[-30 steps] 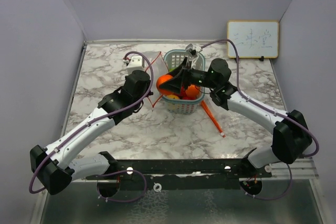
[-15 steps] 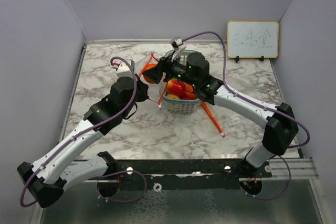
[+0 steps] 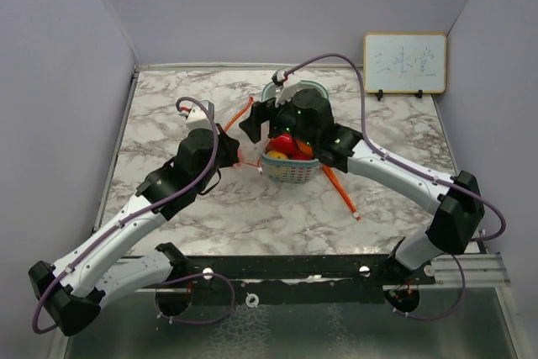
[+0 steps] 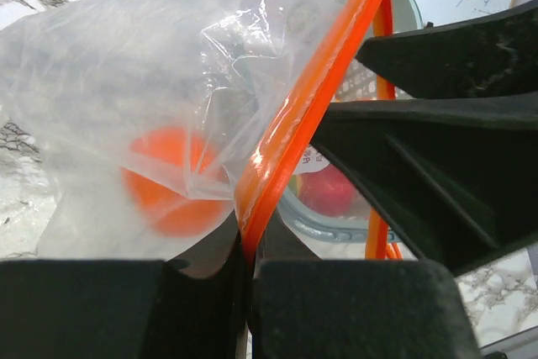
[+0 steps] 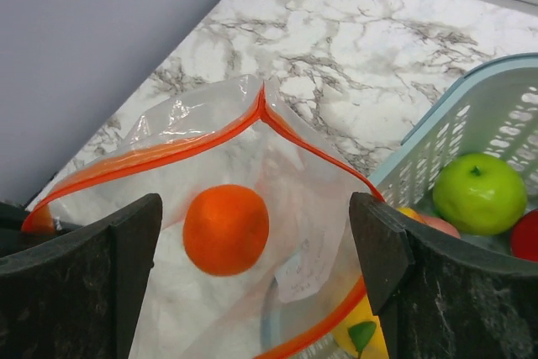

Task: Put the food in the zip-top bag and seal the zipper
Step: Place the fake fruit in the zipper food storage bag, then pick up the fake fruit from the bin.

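The clear zip-top bag [image 5: 168,166] hangs with its mouth wide, edged by its orange zipper [image 4: 313,94]. My left gripper [image 4: 248,262] is shut on that zipper rim. Directly over the mouth my right gripper [image 5: 255,237] is open and holds nothing; in the top view it [image 3: 252,124] is left of the basket. One orange fruit [image 5: 225,229] lies inside the bag, seen blurred through the plastic [image 4: 168,182]. The rest of the food sits in the teal basket [image 3: 291,176]: a green apple [image 5: 479,192], a yellow fruit [image 5: 361,334] and a red one [image 4: 328,191].
A long orange strip [image 3: 340,188] lies on the marble table [image 3: 168,107] right of the basket. A small whiteboard [image 3: 404,63] leans on the back wall at the right. Grey walls close the table's left, back and right.
My right gripper carried the orange fruit from the basket leftward over the bag, then opened and let it go; the fruit now lies in the bag. The left gripper kept its hold.
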`<state>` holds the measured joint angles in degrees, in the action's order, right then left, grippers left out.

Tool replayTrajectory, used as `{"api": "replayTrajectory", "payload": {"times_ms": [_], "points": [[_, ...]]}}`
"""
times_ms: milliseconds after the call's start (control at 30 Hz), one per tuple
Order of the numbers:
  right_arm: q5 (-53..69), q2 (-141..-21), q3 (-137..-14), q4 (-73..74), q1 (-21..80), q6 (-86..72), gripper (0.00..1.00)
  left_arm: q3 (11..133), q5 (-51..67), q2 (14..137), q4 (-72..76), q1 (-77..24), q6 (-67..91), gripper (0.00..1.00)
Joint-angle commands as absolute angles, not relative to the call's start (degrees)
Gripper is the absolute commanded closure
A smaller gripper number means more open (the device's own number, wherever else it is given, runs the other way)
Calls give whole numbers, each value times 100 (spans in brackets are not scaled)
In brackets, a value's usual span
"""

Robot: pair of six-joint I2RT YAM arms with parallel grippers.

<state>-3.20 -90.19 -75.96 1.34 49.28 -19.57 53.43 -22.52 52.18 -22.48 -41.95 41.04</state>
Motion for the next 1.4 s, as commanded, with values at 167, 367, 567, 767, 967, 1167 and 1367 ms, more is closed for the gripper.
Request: {"api": "replayTrajectory", "payload": {"times_ms": [167,367,567,767,967,1167,1367], "points": [[-1688,-8027,-7427,1024,4912,-1630,7,5245,-2379,5218,-2051,-4149,4105,100],[-2542,-8466,-7671,2374,4710,-2104,7,5223,-2601,5040,-2154,-4148,4025,100],[-2444,-8815,-7540,2757,4384,-2267,7,5069,-3007,4793,-2254,-4148,3984,100],[-2755,-9381,-7686,3155,4304,-2232,5,4934,-3208,4607,-2309,-4148,3950,100],[-626,-8302,-6893,1509,4305,-1530,5,4735,-3629,4628,-2333,-4148,3832,100],[1051,-7718,-7136,1310,4307,-1269,6,4440,-3598,5008,-1917,-4127,3864,100],[491,-7543,-7202,1587,4298,-1285,6,4427,-3754,5154,-1933,-4106,3853,100]]}}
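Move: The orange still in the basket lies about 12 cm to the right of the open right hand, level with it fore and aft, some 14 cm lower. The yellow fruit is 6 cm right and 3 cm back, the green apple 6 cm right and 7 cm ahead, both similarly low. The bagged orange is about 8 cm ahead of the left hand, 2 cm left, 12 cm below; the basket orange is 6 cm ahead, 16 cm right. Still pinching the bag's zipper edge, the left hand sinks about 6 cm and shifts some 4 cm left, rolling a little. The right hand leaves the bag's mouth with fingers wide open, lifts briefly, swings right and dips about 10 cm towards the basket fruit while turning clockwise and tipping down, then rises, draws back and a little left, untwisting, still open over the basket. ##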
